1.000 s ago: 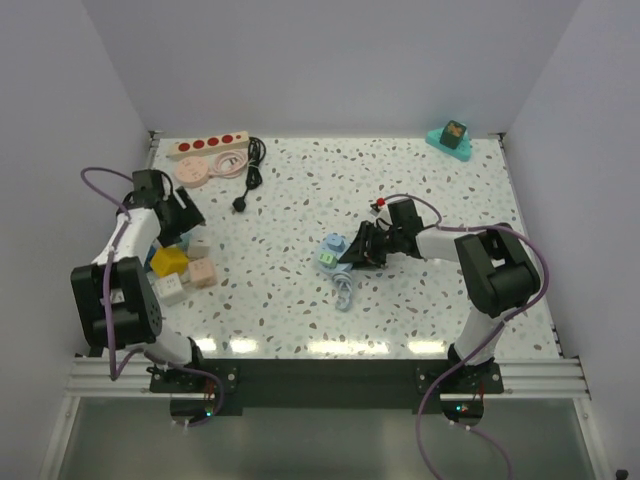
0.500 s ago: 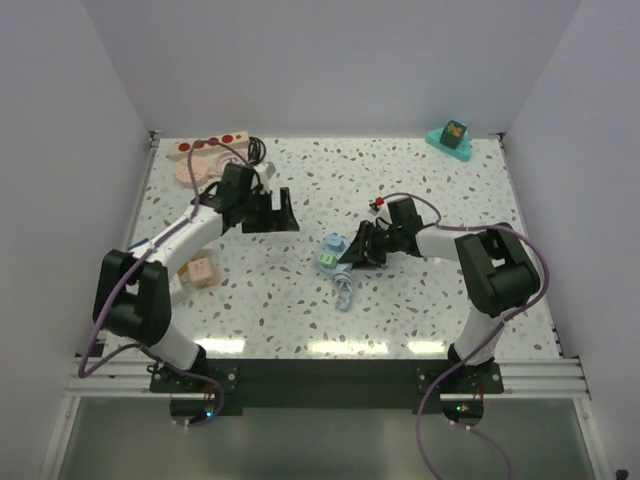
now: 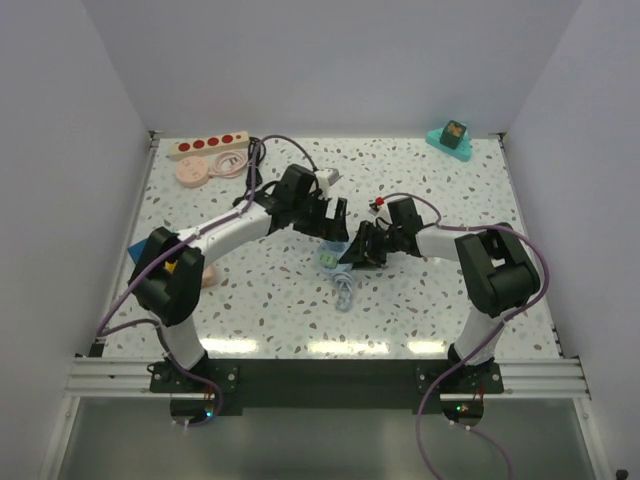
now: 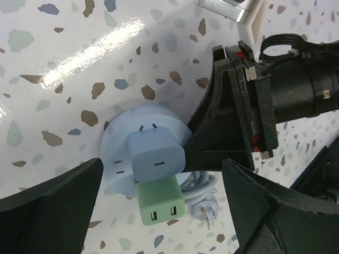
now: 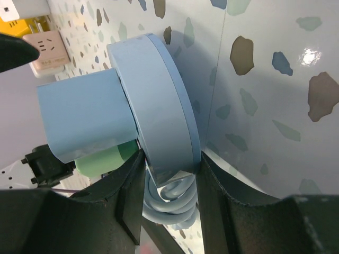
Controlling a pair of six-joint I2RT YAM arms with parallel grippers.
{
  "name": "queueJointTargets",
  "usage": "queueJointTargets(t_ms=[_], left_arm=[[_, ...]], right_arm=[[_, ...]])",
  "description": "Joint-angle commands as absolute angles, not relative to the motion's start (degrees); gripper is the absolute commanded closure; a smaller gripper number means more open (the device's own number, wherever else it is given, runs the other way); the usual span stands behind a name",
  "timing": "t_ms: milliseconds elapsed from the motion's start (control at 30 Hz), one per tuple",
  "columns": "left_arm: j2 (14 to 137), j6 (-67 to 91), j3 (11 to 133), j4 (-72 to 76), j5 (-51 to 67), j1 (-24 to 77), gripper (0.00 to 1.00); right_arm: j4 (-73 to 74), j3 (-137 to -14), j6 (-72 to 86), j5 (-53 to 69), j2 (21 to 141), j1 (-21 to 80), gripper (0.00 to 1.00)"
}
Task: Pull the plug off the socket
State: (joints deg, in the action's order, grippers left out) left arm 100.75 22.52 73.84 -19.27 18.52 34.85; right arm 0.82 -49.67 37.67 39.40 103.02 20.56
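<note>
A light-blue round socket disc (image 3: 328, 259) lies mid-table with a light-blue cube plug (image 4: 156, 156) and a green USB adapter (image 4: 160, 203) pushed into its face. My right gripper (image 5: 169, 164) is shut on the disc's rim (image 5: 161, 90), one finger on each flat side. My left gripper (image 4: 164, 182) hangs open and wide just above the two adapters, touching nothing. The disc's coiled blue cable (image 5: 172, 198) ends in bare prongs. The cream-white power strip (image 3: 207, 146) with red outlets lies at the far left; its black cord (image 3: 256, 155) runs towards my left arm, and its black plug shows just past the arm's edge.
A pink round disc (image 3: 192, 170) with a thin pink cable sits by the strip. A teal holder (image 3: 452, 139) stands at the far right corner. Coloured blocks (image 3: 171, 267) lie at the left under my left arm. The right arm's wrist (image 4: 286, 90) is close beside my left fingers.
My left arm has swung from the blocks at the left across to the blue disc, its jaws open wide all the while. The right arm and the disc have not moved.
</note>
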Motion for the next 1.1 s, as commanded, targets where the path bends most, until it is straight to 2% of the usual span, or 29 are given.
queueJointTargets(t_ms=[0, 133, 267, 300, 367, 400, 467, 500, 567, 733, 967, 1067], left_arm=[[104.05, 19.08, 78.73, -19.23, 15.57, 36.38, 0.0], [109.06, 18.28, 82.43, -23.81, 9.94, 37.79, 0.01], [110.83, 17.23, 83.76, -24.43, 9.75, 37.88, 0.2], [111.09, 16.88, 84.02, -24.78, 10.71, 37.97, 0.31], [111.36, 16.44, 83.94, -25.05, 11.86, 38.06, 0.44], [111.27, 16.0, 83.85, -25.74, 12.04, 38.06, 0.57], [110.83, 15.65, 83.59, -26.54, 12.04, 38.06, 0.75], [110.48, 15.12, 83.41, -27.06, 12.04, 37.97, 0.89], [109.34, 14.77, 83.41, -27.77, 11.87, 37.97, 1.0], [105.66, 15.11, 84.99, -30.67, 11.69, 35.69, 1.0], [102.83, 16.79, 86.48, -33.22, 21.26, 26.29, 1.0], [103.27, 16.35, 89.11, -37.52, 21.01, 24.7, 1.0]], right_arm=[[7.29, -47.64, 34.36, 32.17, 105.21, 21.27, 1.0], [7.03, -47.72, 34.72, 32.08, 105.38, 21.44, 1.0], [6.94, -47.81, 34.89, 31.99, 105.64, 21.53, 1.0], [6.94, -47.9, 34.98, 31.91, 105.64, 21.53, 1.0], [6.77, -47.9, 35.16, 31.73, 105.91, 21.53, 1.0], [6.77, -47.9, 35.33, 31.47, 106.0, 21.53, 1.0], [6.86, -48.08, 35.68, 31.03, 106.35, 21.53, 1.0], [6.94, -48.16, 36.12, 30.5, 106.96, 21.53, 1.0], [7.29, -48.16, 36.65, 29.45, 107.49, 21.45, 1.0], [9.66, -49.04, 37.88, 24.36, 112.05, 21.36, 1.0], [11.68, -49.13, 37.97, 18.4, 119.62, 21.18, 1.0], [13.27, -49.39, 37.88, 16.53, 119.79, 21.09, 1.0]])
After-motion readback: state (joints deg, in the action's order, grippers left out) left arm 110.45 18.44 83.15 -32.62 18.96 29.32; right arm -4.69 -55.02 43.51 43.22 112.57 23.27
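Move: The blue plug sits about 5 cm below the open left hand, 1 cm ahead and 2 cm to its right. The round socket's middle is 2 cm back, 1 cm right and 8 cm below that hand; the green plug is 3 cm back, straight in line sideways and 7 cm below. From the right hand, already gripping the socket rim, the blue plug lies 4 cm ahead, 3 cm left and 3 cm higher. Left hand drops about 4 cm, pinches the blue plug, hauls left some 5 cm; right, gripping socket, follows. ##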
